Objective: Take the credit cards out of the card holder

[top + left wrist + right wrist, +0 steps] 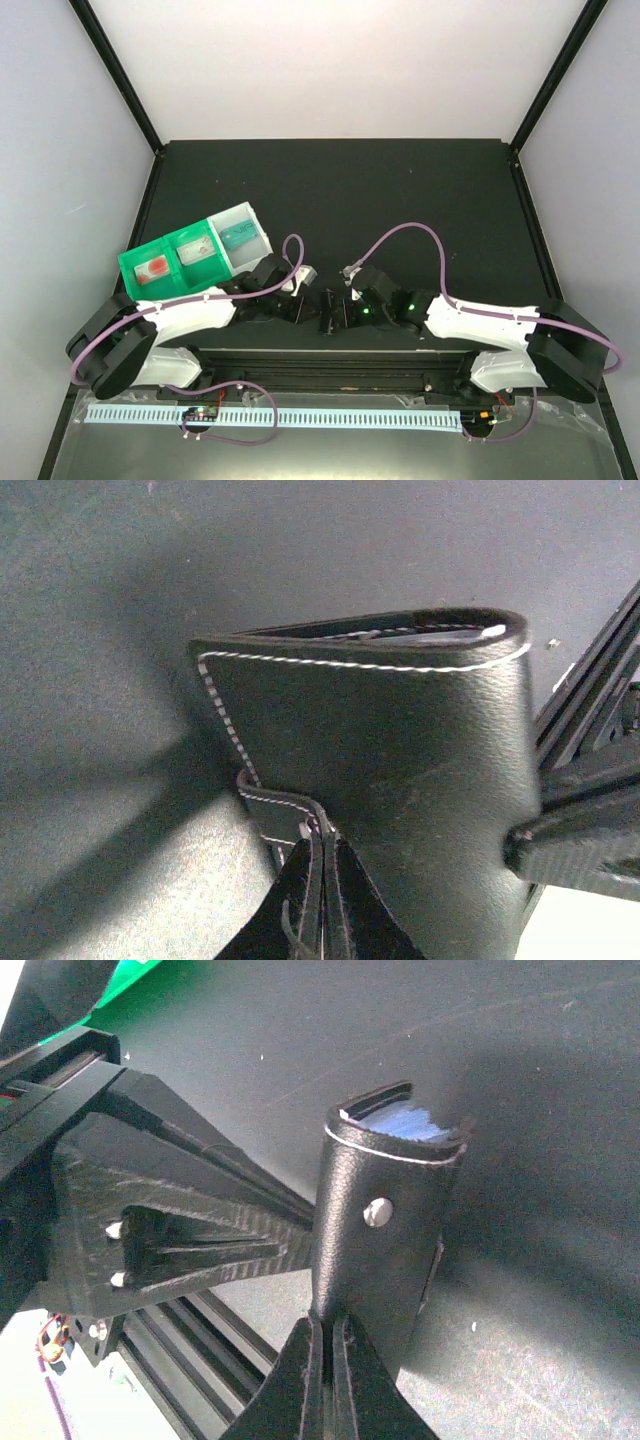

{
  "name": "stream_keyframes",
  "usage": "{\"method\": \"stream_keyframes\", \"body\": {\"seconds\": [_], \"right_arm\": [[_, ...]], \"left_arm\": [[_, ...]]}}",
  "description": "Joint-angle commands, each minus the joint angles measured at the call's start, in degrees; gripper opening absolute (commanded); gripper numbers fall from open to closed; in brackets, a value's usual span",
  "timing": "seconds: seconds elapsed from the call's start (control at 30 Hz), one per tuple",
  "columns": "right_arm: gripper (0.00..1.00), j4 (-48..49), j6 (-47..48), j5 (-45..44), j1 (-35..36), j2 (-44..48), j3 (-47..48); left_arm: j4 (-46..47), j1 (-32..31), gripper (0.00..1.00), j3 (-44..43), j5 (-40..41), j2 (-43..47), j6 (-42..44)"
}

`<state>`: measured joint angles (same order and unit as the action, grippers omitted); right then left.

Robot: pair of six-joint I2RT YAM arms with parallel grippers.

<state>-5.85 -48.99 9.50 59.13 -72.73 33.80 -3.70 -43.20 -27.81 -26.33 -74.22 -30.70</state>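
Note:
The card holder (328, 311), black leather with white stitching, hangs just above the dark table between my two grippers. My left gripper (322, 845) is shut on a stitched flap at the lower left edge of the card holder (400, 750). Thin card edges (420, 635) show in its open top slot. My right gripper (325, 1325) is shut on the bottom edge of the card holder (385, 1250), below a silver snap stud. A pale blue card (405, 1122) peeks out of the top opening. In the top view the left gripper (305, 305) and right gripper (347, 312) meet at the table's near middle.
A green-and-clear compartment tray (190, 255) stands just beyond the left arm, with small items in its compartments. A black rail (330, 365) runs along the near table edge, and a white slotted strip (270, 415) lies below it.

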Motion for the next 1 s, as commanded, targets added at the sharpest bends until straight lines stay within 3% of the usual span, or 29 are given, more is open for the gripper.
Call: {"method": "stream_keyframes", "body": {"seconds": [0.0, 0.3, 0.67, 0.97], "right_arm": [[0.01, -0.5, 4.5, -3.6, 0.5, -3.0, -0.7], [0.01, -3.3, 5.8, -12.8, 0.5, -3.6, -2.3], [0.01, -4.0, 5.7, -17.8, 0.5, -10.3, -2.1], [0.03, -4.2, 4.8, -19.5, 0.5, -9.7, -2.4]], "left_arm": [[-1.0, 0.0, 0.01, -1.5, -3.6, 2.9, -1.3], [-4.3, 0.1, 0.02, -1.4, -0.8, 3.9, -0.4], [-3.6, 0.2, 0.02, 0.5, 0.2, 4.7, -1.1], [-4.2, 0.3, 0.02, 1.0, -0.8, 9.2, -2.5]]}}
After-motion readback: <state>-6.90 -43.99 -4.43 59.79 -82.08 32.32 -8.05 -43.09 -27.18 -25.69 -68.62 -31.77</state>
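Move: The card holder stands nearly on edge between the hands, already held by both. Its middle is about 3 cm to the left hand's right, 1 cm back and some 2 cm above it. From the right hand it is about 3 cm left, 2 cm ahead and 3 cm below. The green tray lies roughly 28 cm to the left of the left hand and 13 cm farther out, some 3 cm lower. Down first of all, by about 6 cm, and some 4 cm to its right with a slight reach forward, the right hand swings its edge of the card holder over towards the table, keeping its pinch while its fingers tip about 15 degrees steeper. The left hand keeps its shut fingers on the holder's strap, easing about 1 cm up and to the left. ##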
